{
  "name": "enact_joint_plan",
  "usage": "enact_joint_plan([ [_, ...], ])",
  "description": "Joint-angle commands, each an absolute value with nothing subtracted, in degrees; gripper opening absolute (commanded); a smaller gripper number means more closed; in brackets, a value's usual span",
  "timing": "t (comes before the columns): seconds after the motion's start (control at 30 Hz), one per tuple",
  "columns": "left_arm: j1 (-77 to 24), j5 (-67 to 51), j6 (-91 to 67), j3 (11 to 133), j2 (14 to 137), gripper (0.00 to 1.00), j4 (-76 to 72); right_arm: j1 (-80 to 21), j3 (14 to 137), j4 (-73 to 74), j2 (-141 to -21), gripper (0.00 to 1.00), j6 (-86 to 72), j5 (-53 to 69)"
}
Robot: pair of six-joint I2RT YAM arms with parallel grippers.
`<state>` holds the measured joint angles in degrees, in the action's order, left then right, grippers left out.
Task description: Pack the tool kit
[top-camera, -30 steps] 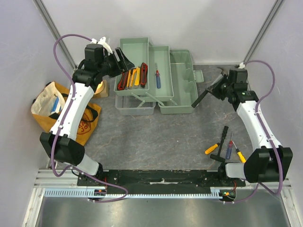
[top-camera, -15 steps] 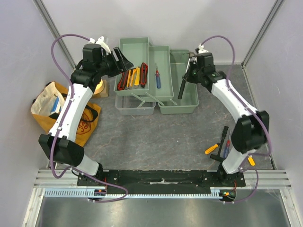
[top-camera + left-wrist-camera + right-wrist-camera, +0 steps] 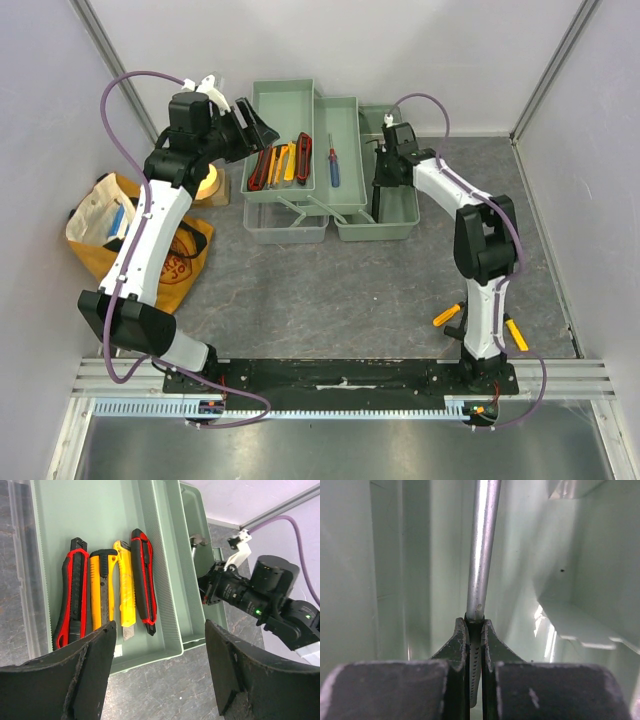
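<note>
The sage-green toolbox (image 3: 400,215) stands open at the back with its trays spread. My right gripper (image 3: 380,180) reaches into its right compartment, shut on a black-handled tool (image 3: 376,206). In the right wrist view the right gripper (image 3: 475,630) clamps the black handle where the metal shaft (image 3: 482,545) begins, with green walls all round. My left gripper (image 3: 250,125) hangs open over the left tray's near corner. In the left wrist view the left gripper (image 3: 157,672) holds nothing, and several utility knives (image 3: 125,590) lie side by side in the tray (image 3: 165,650). A blue-handled screwdriver (image 3: 333,162) lies in the middle tray.
A yellow-orange cloth bag (image 3: 130,240) sits at the left by the left arm. The translucent lid (image 3: 285,225) lies in front of the trays. Yellow-handled tools (image 3: 447,315) lie on the table at the right, partly behind the right arm. Walls close in at the back and sides.
The right arm swung left from the right side of the table with the black-handled tool and lowered it into the toolbox's right compartment. The left arm barely moved.
</note>
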<state>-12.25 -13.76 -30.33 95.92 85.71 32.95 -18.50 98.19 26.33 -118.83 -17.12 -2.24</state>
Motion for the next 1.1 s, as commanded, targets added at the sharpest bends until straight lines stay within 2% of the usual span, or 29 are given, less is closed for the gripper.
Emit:
enact_joint_plan([
  [0.0, -11.9, -14.2, -27.8, 96.3, 84.1, 0.77, 32.4, -20.0, 103.1, 25.3, -121.7, 0.0, -17.0, -2.6],
  [0.23, -11.9, -14.0, -27.9, 96.2, 84.5, 0.77, 32.5, -20.9, 106.6, 27.1, -127.3, 0.04, -18.1, -3.2],
  [0.33, -11.7, -14.1, -27.9, 96.2, 84.5, 0.77, 32.6, -21.2, 110.0, 31.7, -128.8, 0.11, -18.9, -6.1],
  [0.5, -11.5, -14.1, -27.9, 96.1, 84.5, 0.77, 32.7, -21.3, 112.8, 37.0, -128.2, 0.32, -19.8, -10.5],
  [0.57, -11.5, -14.3, -28.1, 96.1, 84.7, 0.77, 32.7, -21.3, 112.3, 37.4, -127.2, 0.34, -20.0, -10.9],
  [0.73, -11.4, -14.9, -28.0, 95.9, 84.6, 0.76, 32.7, -21.3, 111.1, 37.7, -123.1, 0.36, -21.1, -12.1],
  [0.9, -11.4, -15.6, -28.1, 95.6, 84.3, 0.76, 32.7, -21.3, 107.7, 38.1, -114.9, 0.33, -22.6, -14.8],
  [1.07, -11.4, -16.7, -28.4, 94.9, 83.6, 0.76, 32.7, -21.0, 102.1, 43.3, -104.3, 0.34, -29.0, -26.2],
])
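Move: The right hand, pinching the hammer where shaft meets handle, is already inside the toolbox's deep right-hand compartment; the spot for the hammer on its floor is some 6 cm below, 2 cm left, level forward. The blue screwdriver sits in the middle tray about 13 cm left and 5 cm ahead, slightly higher; the box latch is roughly 10 cm right, 5 cm ahead. From the left hand, that spot is about 9 cm ahead, 24 cm right and 30 cm lower. The right fingers keep their pinch on the hammer while the hand sinks about 5 cm and slips a couple of centimetres left, lowering it to the compartment floor. They then open about a third of their range and let go, and the hand climbs some 9 cm from its lowest point, veering right, its wrist turning slightly clockwise. ##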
